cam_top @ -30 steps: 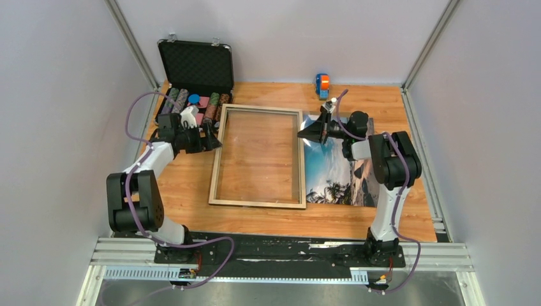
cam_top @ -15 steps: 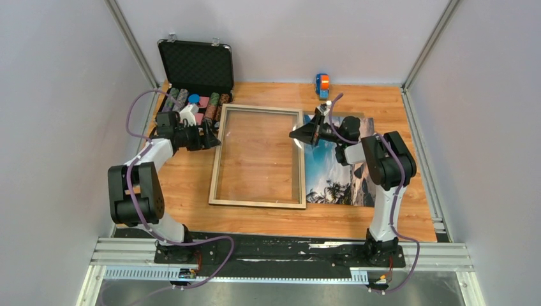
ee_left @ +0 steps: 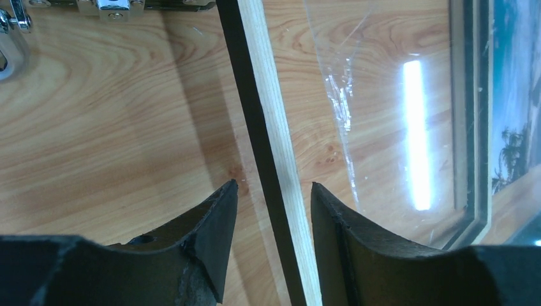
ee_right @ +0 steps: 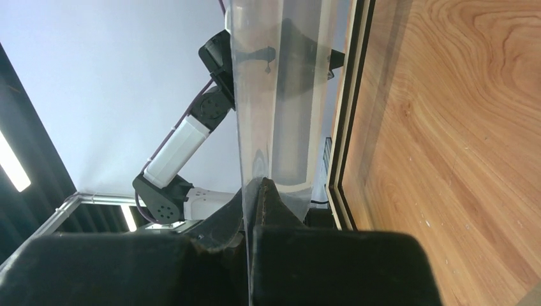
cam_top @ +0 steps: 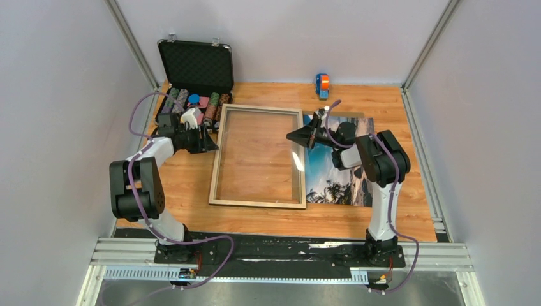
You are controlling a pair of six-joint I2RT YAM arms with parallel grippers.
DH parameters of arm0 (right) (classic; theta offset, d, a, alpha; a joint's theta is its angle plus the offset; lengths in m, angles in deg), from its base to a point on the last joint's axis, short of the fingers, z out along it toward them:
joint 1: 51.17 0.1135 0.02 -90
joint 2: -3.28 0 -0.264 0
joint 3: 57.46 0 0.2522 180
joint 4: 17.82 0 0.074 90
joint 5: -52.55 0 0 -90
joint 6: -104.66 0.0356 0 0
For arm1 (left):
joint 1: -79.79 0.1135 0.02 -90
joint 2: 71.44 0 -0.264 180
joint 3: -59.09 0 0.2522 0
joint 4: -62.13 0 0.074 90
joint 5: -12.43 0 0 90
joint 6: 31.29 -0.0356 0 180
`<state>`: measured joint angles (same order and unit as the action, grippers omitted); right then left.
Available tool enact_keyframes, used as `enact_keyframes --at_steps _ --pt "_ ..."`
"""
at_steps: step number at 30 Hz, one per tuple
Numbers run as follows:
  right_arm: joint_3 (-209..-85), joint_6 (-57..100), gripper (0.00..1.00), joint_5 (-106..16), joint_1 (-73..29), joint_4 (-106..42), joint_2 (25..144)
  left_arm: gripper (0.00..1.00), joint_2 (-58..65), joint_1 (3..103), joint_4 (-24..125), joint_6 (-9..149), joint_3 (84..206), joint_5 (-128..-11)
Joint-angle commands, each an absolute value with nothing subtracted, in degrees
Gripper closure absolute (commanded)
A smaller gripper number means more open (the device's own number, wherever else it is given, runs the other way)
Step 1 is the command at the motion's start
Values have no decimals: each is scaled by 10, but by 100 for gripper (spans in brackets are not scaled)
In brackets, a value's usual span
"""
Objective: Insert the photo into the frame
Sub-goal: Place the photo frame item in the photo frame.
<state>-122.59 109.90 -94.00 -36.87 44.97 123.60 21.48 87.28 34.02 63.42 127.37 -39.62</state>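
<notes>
The frame [cam_top: 258, 156] lies flat mid-table, pale wood face up. My left gripper [cam_top: 210, 141] straddles its left rail [ee_left: 271, 140]; the fingers [ee_left: 214, 220] stand open either side of the rail, with gaps showing. My right gripper [cam_top: 295, 136] is over the frame's right rail, shut on the edge of the clear glass pane [ee_right: 255, 95], which rises tilted from the frame. The pane's edge runs straight between my right gripper's [ee_right: 255, 185] closed fingers. The photo [cam_top: 338, 172], a beach print, lies flat on the table right of the frame, partly under the right arm, and shows in the left wrist view as the photo [ee_left: 513, 95].
An open black chip case [cam_top: 194, 70] with several stacks of chips stands at the back left, its latches [ee_left: 115, 6] just beyond the left gripper. A small orange and blue object [cam_top: 322, 85] sits at the back edge. Grey walls enclose the table on three sides.
The left jaws have narrowed around the frame's left rail. The right gripper has moved left over the frame, carrying the pane's edge with it.
</notes>
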Motion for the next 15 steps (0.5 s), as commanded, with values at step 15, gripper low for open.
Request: enact_keyframes --at_steps 15 --pt "-1220 1136 100 -898 -351 544 1261 66 218 878 335 615 1295 -372"
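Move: Between the left hand's open fingers runs the photo frame's left rail, level with it and about 1 cm lower; the clear sheet's left edge is some 6 cm to its right, the chip case's tray 13 cm ahead and 7 cm left. The right hand, pinching the clear sheet, has the frame's opening about 10 cm left, 4 cm back and 9 cm below; the photo lies 15 cm to its right, 5 cm back, at table height some 10 cm down. Closing around the frame's left rail, the left hand stays in place while its fingers narrow from a bit over half open to about a third, one either side of the wood. Meanwhile the right hand, fingers still shut on the clear sheet and pointing left, eases it about 1 cm left and 1 cm down over the frame towards that rail, then holds still. ##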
